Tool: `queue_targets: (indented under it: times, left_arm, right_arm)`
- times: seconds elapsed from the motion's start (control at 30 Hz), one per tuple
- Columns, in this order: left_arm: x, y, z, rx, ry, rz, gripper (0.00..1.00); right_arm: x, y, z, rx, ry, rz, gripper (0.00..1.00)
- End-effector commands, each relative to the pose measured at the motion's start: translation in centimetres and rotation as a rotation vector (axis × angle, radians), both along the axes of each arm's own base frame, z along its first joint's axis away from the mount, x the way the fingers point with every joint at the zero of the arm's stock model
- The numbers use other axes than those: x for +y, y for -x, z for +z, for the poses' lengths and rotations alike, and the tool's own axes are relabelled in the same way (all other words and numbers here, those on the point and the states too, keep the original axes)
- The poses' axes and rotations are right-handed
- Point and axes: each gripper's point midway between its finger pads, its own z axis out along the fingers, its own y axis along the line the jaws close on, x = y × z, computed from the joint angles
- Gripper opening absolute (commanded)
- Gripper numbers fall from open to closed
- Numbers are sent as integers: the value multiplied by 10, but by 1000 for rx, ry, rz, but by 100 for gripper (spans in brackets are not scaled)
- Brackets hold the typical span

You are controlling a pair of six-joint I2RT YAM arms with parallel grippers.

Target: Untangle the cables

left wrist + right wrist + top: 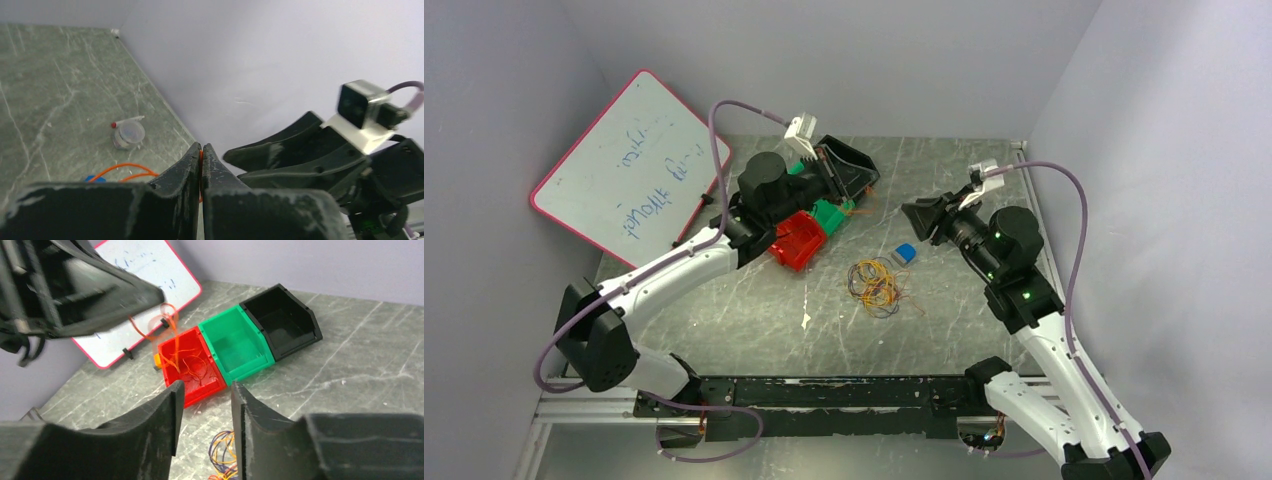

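Observation:
A tangled clump of orange, yellow and dark purple cables (876, 285) lies on the table in front of the bins; its top edge (225, 455) shows below my right gripper. My left gripper (201, 147) is shut on a thin orange cable (125, 167), held up over the bins (862, 190). In the right wrist view that orange cable (167, 325) dangles in loops over the red bin (172, 375), which holds more thin wires. My right gripper (206, 385) is open and empty, hovering right of the bins (922, 220) and facing the left gripper.
Red, green (237, 342) and black (280, 320) bins stand in a row at the back left. A whiteboard (629, 170) leans on the left wall. A small blue object (906, 253) and a round clear pot (128, 134) lie near the clump.

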Motion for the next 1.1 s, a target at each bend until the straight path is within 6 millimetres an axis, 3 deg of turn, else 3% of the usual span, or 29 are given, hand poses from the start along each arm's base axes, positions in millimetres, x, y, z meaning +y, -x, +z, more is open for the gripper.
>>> queue_targets:
  times: [0.0,0.1,0.3,0.83,1.07]
  left_arm:
    - [7,7,32,-106,-22,-11,7]
    - [7,9,33,-108,-25,-22,7]
    - [6,12,32,-102,-26,-36,7]
    - [2,17,33,-95,-18,-79,7]
    - [-1,18,34,-92,-3,-91,7]
  right_arm:
    - [-3,-3,-11,22,-11,-32,46]
    - [3,-4,-13,22,-13,-1,56]
    - [19,1,-7,-19,-31,98,65]
    - [38,-9,-6,-36,-118,167,66]
    - [46,-18,-21,-2,-128,183,65]
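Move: The orange cable hangs from the left gripper's closed tips, its near part about 3 cm straight below them. From the right gripper, this strand is about 7 cm to the left, 3 cm farther out and 2 cm lower. Some 33 cm below the right gripper, the yellow-and-blue cable bundle lies about 5 cm left and 3 cm ahead, the blue block about 9 cm ahead and 1 cm right. Bring the right gripper left about 4 cm towards the orange cable under the left tips, dipping 2 cm early and edging slightly forward. Spread its half-open fingers wider on the way, then hold them open as the wrist turns some 10 degrees counter-clockwise. Keep the left pinch on the cable, lifting about 1.5 cm and then easing back slightly. ##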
